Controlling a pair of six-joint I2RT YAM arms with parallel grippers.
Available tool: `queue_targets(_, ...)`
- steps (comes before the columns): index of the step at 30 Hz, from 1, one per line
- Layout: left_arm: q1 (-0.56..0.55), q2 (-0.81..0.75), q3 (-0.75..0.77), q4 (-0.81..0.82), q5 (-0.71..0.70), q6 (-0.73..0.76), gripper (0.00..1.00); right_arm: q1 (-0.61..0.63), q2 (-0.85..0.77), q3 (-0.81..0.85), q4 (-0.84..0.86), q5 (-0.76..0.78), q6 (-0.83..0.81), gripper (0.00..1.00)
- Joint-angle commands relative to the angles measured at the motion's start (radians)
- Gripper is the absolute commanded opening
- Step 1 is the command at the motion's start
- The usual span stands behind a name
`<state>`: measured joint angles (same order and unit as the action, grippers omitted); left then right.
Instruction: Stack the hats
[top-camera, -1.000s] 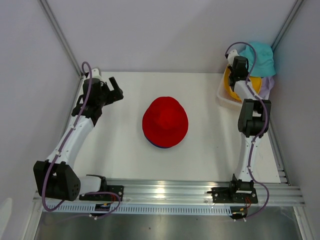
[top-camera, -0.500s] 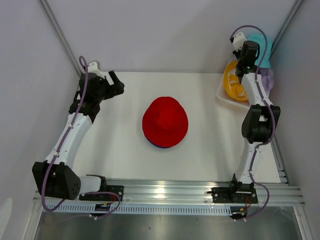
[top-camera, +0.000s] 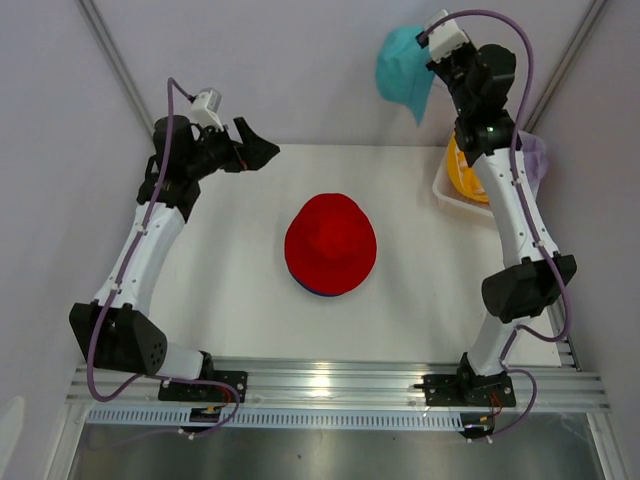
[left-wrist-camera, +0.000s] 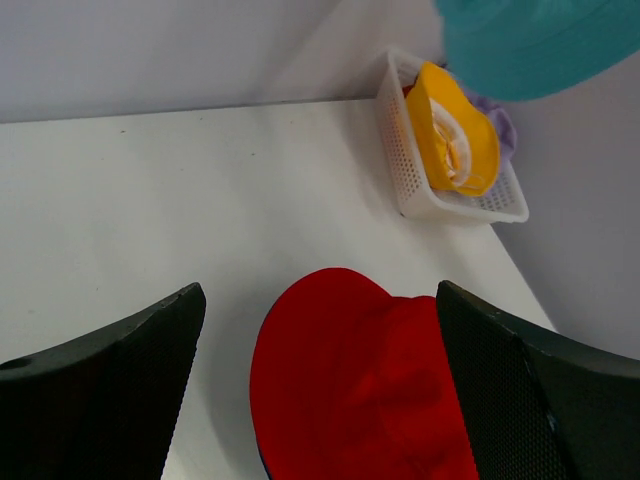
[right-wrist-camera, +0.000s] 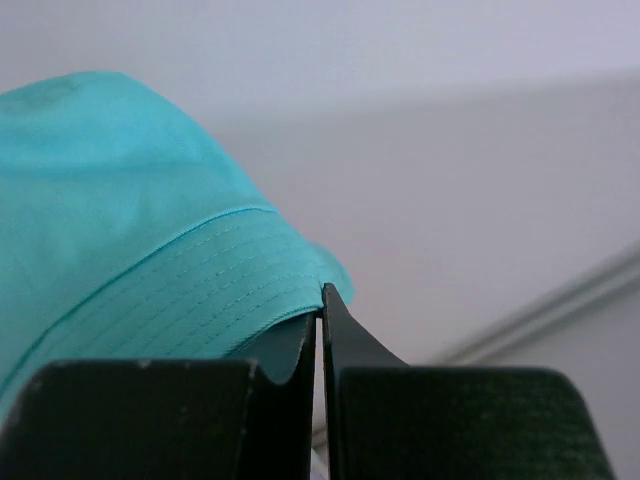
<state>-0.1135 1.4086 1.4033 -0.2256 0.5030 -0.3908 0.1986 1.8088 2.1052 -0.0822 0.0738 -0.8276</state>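
A red hat (top-camera: 330, 243) lies crown-up at the table's middle, with a navy hat's edge (top-camera: 311, 290) showing under its near side. My right gripper (top-camera: 428, 72) is raised high at the back right and is shut on the brim of a teal hat (top-camera: 402, 70), which hangs in the air. In the right wrist view the teal hat's brim (right-wrist-camera: 170, 290) is pinched between the closed fingers (right-wrist-camera: 321, 305). My left gripper (top-camera: 262, 150) hovers open at the back left, apart from the red hat (left-wrist-camera: 360, 400) it looks down on.
A white lattice basket (top-camera: 445, 195) stands at the back right corner with a yellow hat (top-camera: 462, 172) and a lavender hat (top-camera: 534, 160) inside. The left wrist view shows the basket (left-wrist-camera: 400, 170), the yellow hat (left-wrist-camera: 450, 140) and the teal hat (left-wrist-camera: 540, 40) above it.
The right gripper shut on the teal hat in the basket and lifted it up and leftward. The left arm rose and swung its open gripper toward the middle.
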Motion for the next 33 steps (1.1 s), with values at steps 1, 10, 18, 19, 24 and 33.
queue_targets(1,-0.005,-0.025,0.048,0.083,0.137,0.009,0.99,0.076,0.001,0.015,-0.068,-0.113,0.011,0.0)
queue_targets(10,0.079,-0.051,-0.05,0.07,-0.029,-0.12,1.0,0.254,0.018,-0.005,0.002,-0.365,0.373,0.0)
queue_targets(18,0.109,-0.122,-0.185,0.152,0.048,-0.151,1.0,0.392,0.023,-0.028,0.137,-0.363,0.574,0.0)
queue_targets(19,0.109,-0.134,-0.19,0.131,-0.005,-0.146,0.99,0.427,0.023,-0.028,0.139,-0.342,0.591,0.0)
queue_targets(24,0.279,-0.2,-0.24,0.039,-0.124,-0.151,1.0,0.53,-0.02,-0.089,0.137,-0.226,0.601,0.0)
queue_targets(33,0.442,-0.272,-0.322,-0.012,-0.126,-0.132,0.99,0.634,-0.19,-0.408,0.209,-0.131,0.685,0.0)
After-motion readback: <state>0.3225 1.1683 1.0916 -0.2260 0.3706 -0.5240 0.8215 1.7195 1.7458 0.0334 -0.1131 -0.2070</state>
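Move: The right hand holds the teal hat high up; the red hat, lying over the blue one, is about 25 cm to its left, 21 cm back and 45 cm below. The white basket stands some 21 cm to this hand's right, level with it, the yellow hat inside it about 16 cm to the right, both some 45 cm below. From the empty left hand the red hat lies about 16 cm right, 8 cm back, 28 cm below. Right hand swings the still-pinched teal hat 35 cm left and back towards the red; left hand clears leftward. ##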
